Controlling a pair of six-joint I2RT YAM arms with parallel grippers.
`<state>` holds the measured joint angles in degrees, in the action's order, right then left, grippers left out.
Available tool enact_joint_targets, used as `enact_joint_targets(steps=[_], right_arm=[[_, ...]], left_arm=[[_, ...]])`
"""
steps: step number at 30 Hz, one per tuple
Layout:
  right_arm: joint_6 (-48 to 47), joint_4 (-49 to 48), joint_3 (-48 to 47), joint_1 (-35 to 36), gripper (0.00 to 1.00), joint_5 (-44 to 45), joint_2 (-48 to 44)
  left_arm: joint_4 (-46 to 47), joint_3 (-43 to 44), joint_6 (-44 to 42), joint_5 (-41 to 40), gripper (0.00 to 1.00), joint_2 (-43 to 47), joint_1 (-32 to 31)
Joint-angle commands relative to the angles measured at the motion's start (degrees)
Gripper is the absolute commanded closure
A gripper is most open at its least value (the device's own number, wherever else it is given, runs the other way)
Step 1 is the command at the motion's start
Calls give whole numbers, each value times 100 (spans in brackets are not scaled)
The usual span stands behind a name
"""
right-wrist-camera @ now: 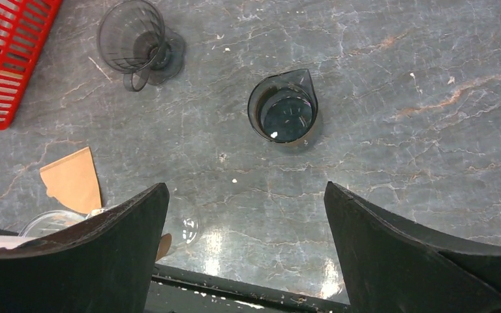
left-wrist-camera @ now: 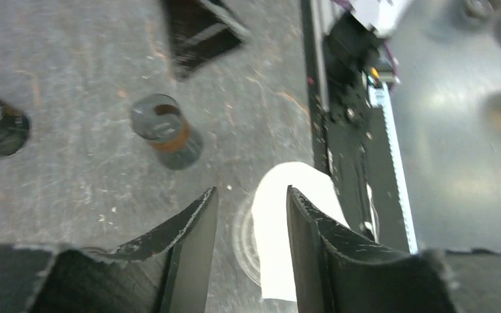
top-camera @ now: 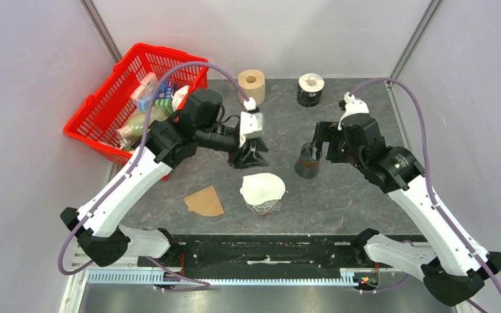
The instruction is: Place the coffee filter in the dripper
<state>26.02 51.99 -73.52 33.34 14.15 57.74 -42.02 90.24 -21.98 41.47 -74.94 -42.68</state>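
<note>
A white coffee filter [top-camera: 262, 187] lies spread over a clear ribbed glass dripper [top-camera: 261, 208] near the table's front. My left gripper [top-camera: 251, 158] hangs just behind it. In the left wrist view the left gripper [left-wrist-camera: 252, 190] is part open with nothing between its jaws. The filter [left-wrist-camera: 271, 235] and the dripper's rim [left-wrist-camera: 242, 238] show below the gap. The right wrist view shows a second, smoky grey dripper [right-wrist-camera: 132, 38] with a handle. My right gripper [top-camera: 318, 140] hovers over a dark pitcher [top-camera: 307, 164]. This right gripper [right-wrist-camera: 246, 186] is wide open and empty.
A brown filter [top-camera: 205, 201] lies flat left of the clear dripper. A red basket [top-camera: 114, 107] full of items stands at the back left. A paper roll [top-camera: 252, 81] and a black can [top-camera: 310, 90] stand at the back. A black rail [top-camera: 261, 251] runs along the near edge.
</note>
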Motion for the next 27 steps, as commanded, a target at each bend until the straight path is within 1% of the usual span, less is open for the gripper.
enact_joint_targets(steps=[1, 4, 9, 12, 13, 15, 18, 27], right_arm=[[113, -24, 39, -89, 3, 132, 196], [93, 44, -4, -134, 3, 17, 377], [29, 59, 36, -210, 3, -115, 460], [-4, 59, 73, -241, 3, -153, 435], [-9, 57, 89, -248, 3, -165, 417], [-10, 55, 113, -263, 3, -181, 392], [-23, 65, 152, -267, 3, -194, 340], [-14, 75, 204, -281, 3, -239, 239]], left_arm=[[-1377, -12, -1475, 500, 54, 68, -413], [-1710, 1, -1685, -5, 62, -107, -728], [-2255, 86, -2141, -234, 64, -277, -1036], [-2285, -45, -2269, -687, 72, -301, -1440], [-2290, -58, -2287, -854, 77, -351, -1525], [-2287, 6, -2240, -1033, 82, -494, -1575], [-2237, 84, -2146, -1177, 84, -642, -1585], [-2058, -35, -2071, -1747, 86, -904, -1685]])
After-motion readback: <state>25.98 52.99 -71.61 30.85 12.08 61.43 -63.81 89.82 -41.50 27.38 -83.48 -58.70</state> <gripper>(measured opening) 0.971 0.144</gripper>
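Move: The white coffee filter, lying spread over the clear dripper, is about 18 cm below the left hand, some 7 cm back and neither left nor right of it. From that hand the brown filter lies about 4 cm back and 18 cm left, flat on the table; the banded carafe is 6 cm ahead and 14 cm right, the dark dripper 12 cm ahead and 5 cm left. From the right hand the coffee filter is about 13 cm back, 17 cm left and 11 cm lower. Down onto the coffee filter goes the left hand, contact not visible: it sinks about 12 cm, first drawing back some 8 cm, then easing 2 cm forward over the dripper. The wrist tips its rightward-pointing fingers down by nearly 30 degrees and swings them clockwise, while they close from half open to almost shut. The right hand, wide open, settles about 3 cm lower. ##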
